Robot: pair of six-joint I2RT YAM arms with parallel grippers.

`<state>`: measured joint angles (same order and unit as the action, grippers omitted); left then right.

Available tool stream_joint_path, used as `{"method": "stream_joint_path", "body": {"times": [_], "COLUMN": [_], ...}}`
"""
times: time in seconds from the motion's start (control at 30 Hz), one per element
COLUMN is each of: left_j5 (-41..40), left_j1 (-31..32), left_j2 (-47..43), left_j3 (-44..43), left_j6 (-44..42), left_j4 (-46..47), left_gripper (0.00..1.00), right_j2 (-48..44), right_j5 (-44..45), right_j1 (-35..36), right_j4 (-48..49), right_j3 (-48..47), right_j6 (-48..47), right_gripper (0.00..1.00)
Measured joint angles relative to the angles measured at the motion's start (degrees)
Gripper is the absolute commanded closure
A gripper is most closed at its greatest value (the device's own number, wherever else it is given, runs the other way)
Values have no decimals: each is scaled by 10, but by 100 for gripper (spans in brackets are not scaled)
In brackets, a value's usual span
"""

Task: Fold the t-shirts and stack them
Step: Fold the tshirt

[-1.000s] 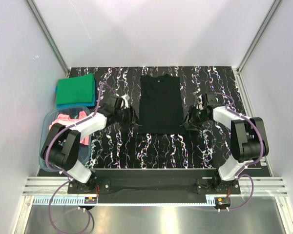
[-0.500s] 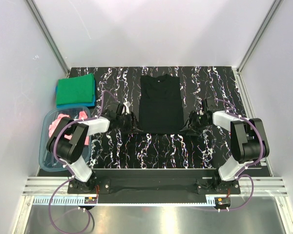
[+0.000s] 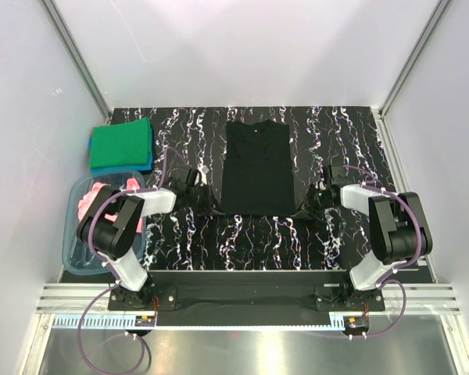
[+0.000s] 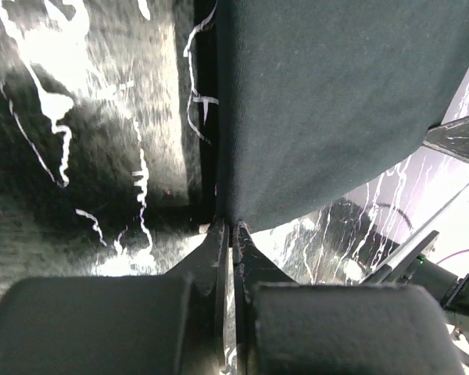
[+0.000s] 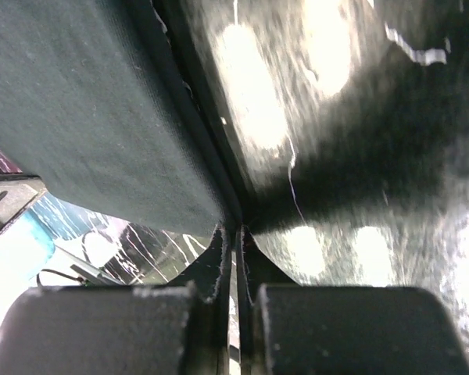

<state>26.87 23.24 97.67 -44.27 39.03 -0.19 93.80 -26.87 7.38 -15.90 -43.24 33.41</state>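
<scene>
A black t-shirt (image 3: 255, 168) lies flat in the middle of the marbled table, sleeves folded in, collar at the far end. My left gripper (image 3: 210, 206) sits at its near left corner. In the left wrist view the jaws (image 4: 233, 228) are shut on the corner of the black cloth (image 4: 336, 101). My right gripper (image 3: 303, 205) is at the near right corner, and its jaws (image 5: 236, 226) are likewise shut on the hem of the shirt (image 5: 86, 117). A folded green t-shirt (image 3: 123, 142) rests on a blue one (image 3: 102, 167) at the far left. A pink t-shirt (image 3: 92, 199) lies in the tub.
A clear blue-tinted plastic tub (image 3: 74, 251) stands at the left edge near the left arm's base. Aluminium frame posts rise at the far corners, with white walls on all sides. The dark marbled table (image 3: 250, 242) lies between the shirt and the arm bases.
Both grippers have dropped onto the shirt's near corners and gone from open to shut on the cloth. The shirt has not shifted.
</scene>
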Motion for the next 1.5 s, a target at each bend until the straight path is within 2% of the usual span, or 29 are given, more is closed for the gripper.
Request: {"method": "stream_joint_path", "body": {"times": [0.13,0.27,0.63,0.77,0.9,1.03,1.17,1.5], "left_j5": [1,0,-4,-6,-15,-24,-42,-99], "left_j1": [0,3,11,18,22,24,24,2], "left_j2": [-29,-95,-366,-452,-508,-518,-496,-362], "left_j3": [25,70,205,215,203,167,113,-77], "left_j6": [0,0,31,49,60,61,57,12], "left_j4": [-12,-47,-140,-183,-229,-264,-283,-318], "left_gripper": [100,100,100,100,100,100,100,100], "right_j2": [-26,-68,-227,-307,-389,-432,-430,-317], "right_j5": [9,21,37,47,64,73,89,158], "right_j1": [12,42,127,166,173,174,174,174], "right_j4": [-23,-59,-131,-162,-200,-232,-246,-251], "right_j3": [15,34,85,93,90,67,28,-115], "right_j6": [0,5,62,91,114,124,125,102], "right_gripper": [100,100,100,100,100,100,100,100]}}
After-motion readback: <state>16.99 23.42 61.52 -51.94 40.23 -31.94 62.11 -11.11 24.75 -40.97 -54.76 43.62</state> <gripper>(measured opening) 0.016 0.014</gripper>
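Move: Each hand is already shut on a near corner of the black t-shirt's hem, practically at table level. From the left hand, the middle of the shirt is about 13 cm ahead and 10 cm to the right, with the collar edge some 26 cm ahead and 10 cm right. From that same hand the green folded stack lies roughly 19 cm ahead and 25 cm left, the pink cloth 2 cm ahead and 28 cm left. From the right hand, the shirt's middle is around 14 cm ahead and 11 cm left. Back towards the base first, both hands together, dragging the black t-shirt by its hem corners some 12 cm and drifting about 4 cm left while starting to rise. They then turn back forward and climb steeply, ending about 16 cm up and still a little behind where they began, fingertips swinging forward some 15 degrees, both pinches kept. ##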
